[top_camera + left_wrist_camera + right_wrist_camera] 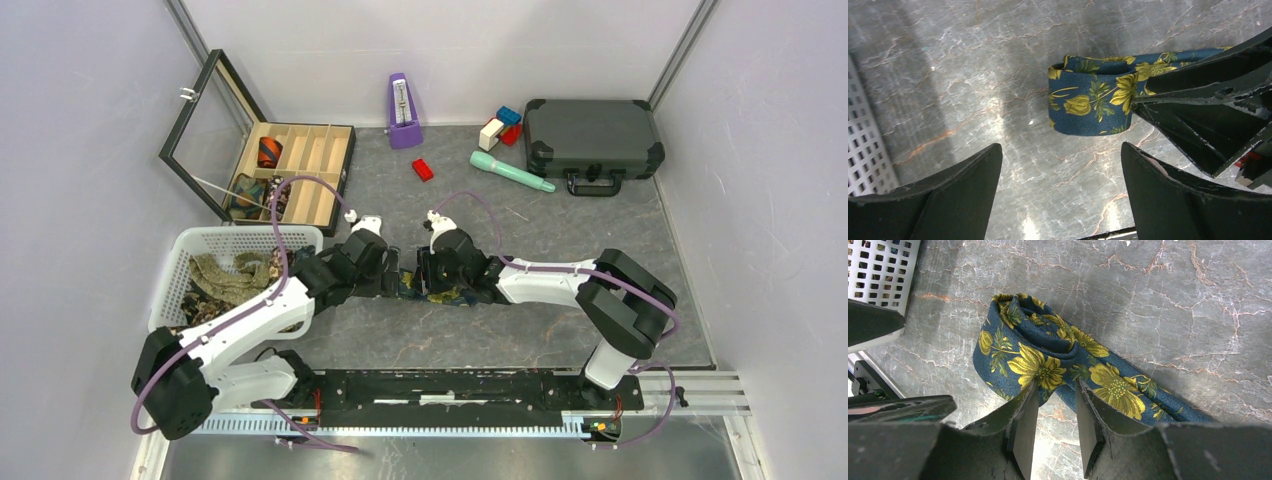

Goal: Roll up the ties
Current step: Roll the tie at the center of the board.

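A navy tie [1048, 360] printed with yellow flowers lies on the grey marbled table, one end curled into a loose coil, its tail running off to the right. My right gripper [1055, 385] is shut on the tie, pinching the coil's near wall between its fingertips. In the left wrist view the same tie [1088, 102] shows as a folded loop with the right gripper's fingers [1198, 85] clamped on it. My left gripper [1060, 150] stands open just short of the loop, with nothing between its fingers. From above, both grippers meet at mid-table over the tie [445, 296].
A white basket [200, 240] holding more loose ties [225, 275] sits at the left. A wooden compartment box [300, 165] with its glass lid open holds rolled ties [268, 152]. A purple metronome [403, 112], red block [423, 169], teal tool [510, 170] and black case [592, 140] stand at the back.
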Motion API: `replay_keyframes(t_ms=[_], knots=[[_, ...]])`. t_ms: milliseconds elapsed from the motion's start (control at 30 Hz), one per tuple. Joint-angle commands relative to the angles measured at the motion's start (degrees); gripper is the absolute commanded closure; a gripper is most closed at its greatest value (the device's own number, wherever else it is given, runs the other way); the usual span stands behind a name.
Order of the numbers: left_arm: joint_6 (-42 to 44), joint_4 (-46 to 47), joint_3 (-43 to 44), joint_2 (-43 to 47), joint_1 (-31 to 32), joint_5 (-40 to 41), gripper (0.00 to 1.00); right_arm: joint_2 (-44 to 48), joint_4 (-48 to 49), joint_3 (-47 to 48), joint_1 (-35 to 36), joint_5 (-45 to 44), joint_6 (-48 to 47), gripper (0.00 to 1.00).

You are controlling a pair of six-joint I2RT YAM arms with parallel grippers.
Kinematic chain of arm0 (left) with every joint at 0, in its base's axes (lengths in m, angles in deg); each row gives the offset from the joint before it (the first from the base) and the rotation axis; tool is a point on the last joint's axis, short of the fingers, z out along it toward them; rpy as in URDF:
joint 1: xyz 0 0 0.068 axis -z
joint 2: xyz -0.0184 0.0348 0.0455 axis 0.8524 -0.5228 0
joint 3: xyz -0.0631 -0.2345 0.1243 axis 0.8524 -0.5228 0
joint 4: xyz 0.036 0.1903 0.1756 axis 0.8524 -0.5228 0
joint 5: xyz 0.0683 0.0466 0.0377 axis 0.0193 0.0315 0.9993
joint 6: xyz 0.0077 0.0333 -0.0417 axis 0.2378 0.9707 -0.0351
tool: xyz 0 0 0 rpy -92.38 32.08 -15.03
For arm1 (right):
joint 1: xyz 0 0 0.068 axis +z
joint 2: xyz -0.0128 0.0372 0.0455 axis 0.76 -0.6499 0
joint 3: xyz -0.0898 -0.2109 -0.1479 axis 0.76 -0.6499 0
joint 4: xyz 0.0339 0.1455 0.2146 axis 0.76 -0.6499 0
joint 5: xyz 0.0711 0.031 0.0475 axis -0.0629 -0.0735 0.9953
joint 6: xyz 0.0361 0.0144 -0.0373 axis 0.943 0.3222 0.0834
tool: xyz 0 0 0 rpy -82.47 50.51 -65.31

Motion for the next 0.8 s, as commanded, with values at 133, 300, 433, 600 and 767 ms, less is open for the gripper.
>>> replay_keyframes(t_ms=[133,300,433,600,767], knots=[[-0.06,17.11,-6.37,0.03,-4.16,-8.36,0.03,0.99,1.94,-0.06,-0.32,-0.80,-0.36,0.61],[0.04,23.58,-10.37,-0.01,-7.82,-13.56,0.03,0.72,2.07,0.05,-0.54,-0.56,-0.45,0.61],[0.32,26.92,-13.05,-0.24,-9.44,-15.37,0.04,0.50,2.02,0.17,-0.71,-0.38,-0.62,0.61],[-0.39,32.84,-16.96,0.73,-12.24,-19.41,0.07,0.19,2.06,0.23,-0.99,-0.32,-0.84,0.61],[-0.32,35.45,-18.61,-0.35,-13.80,-21.05,0.11,0.12,1.99,0.32,-1.12,-0.25,-1.00,0.61]])
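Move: The tie's rolled end lies some 3 cm ahead of the left hand, 4 cm to its right and about 7 cm below it. The unrolled strip trails on from it, its middle roughly 12 cm right of the hand and 1 cm ahead. The white basket's middle is about 30 cm to the hand's left and 3 cm ahead. From the right hand, whose fingertips are at the roll's right side, the roll's middle is about 4 cm left, level fore and aft, and 2 cm lower. The blue rolled tie end is what the left hand comes down over, wide open: it sinks about 5 cm while reaching some 2 cm forward, with a slight early shift right, bringing its fingers around the roll. On the way the wrist rolls nearly 20 degrees, left side dipping, so the fingertips slant to the right. The right hand stays at the roll's right side, its part-open fingers unchanged. ##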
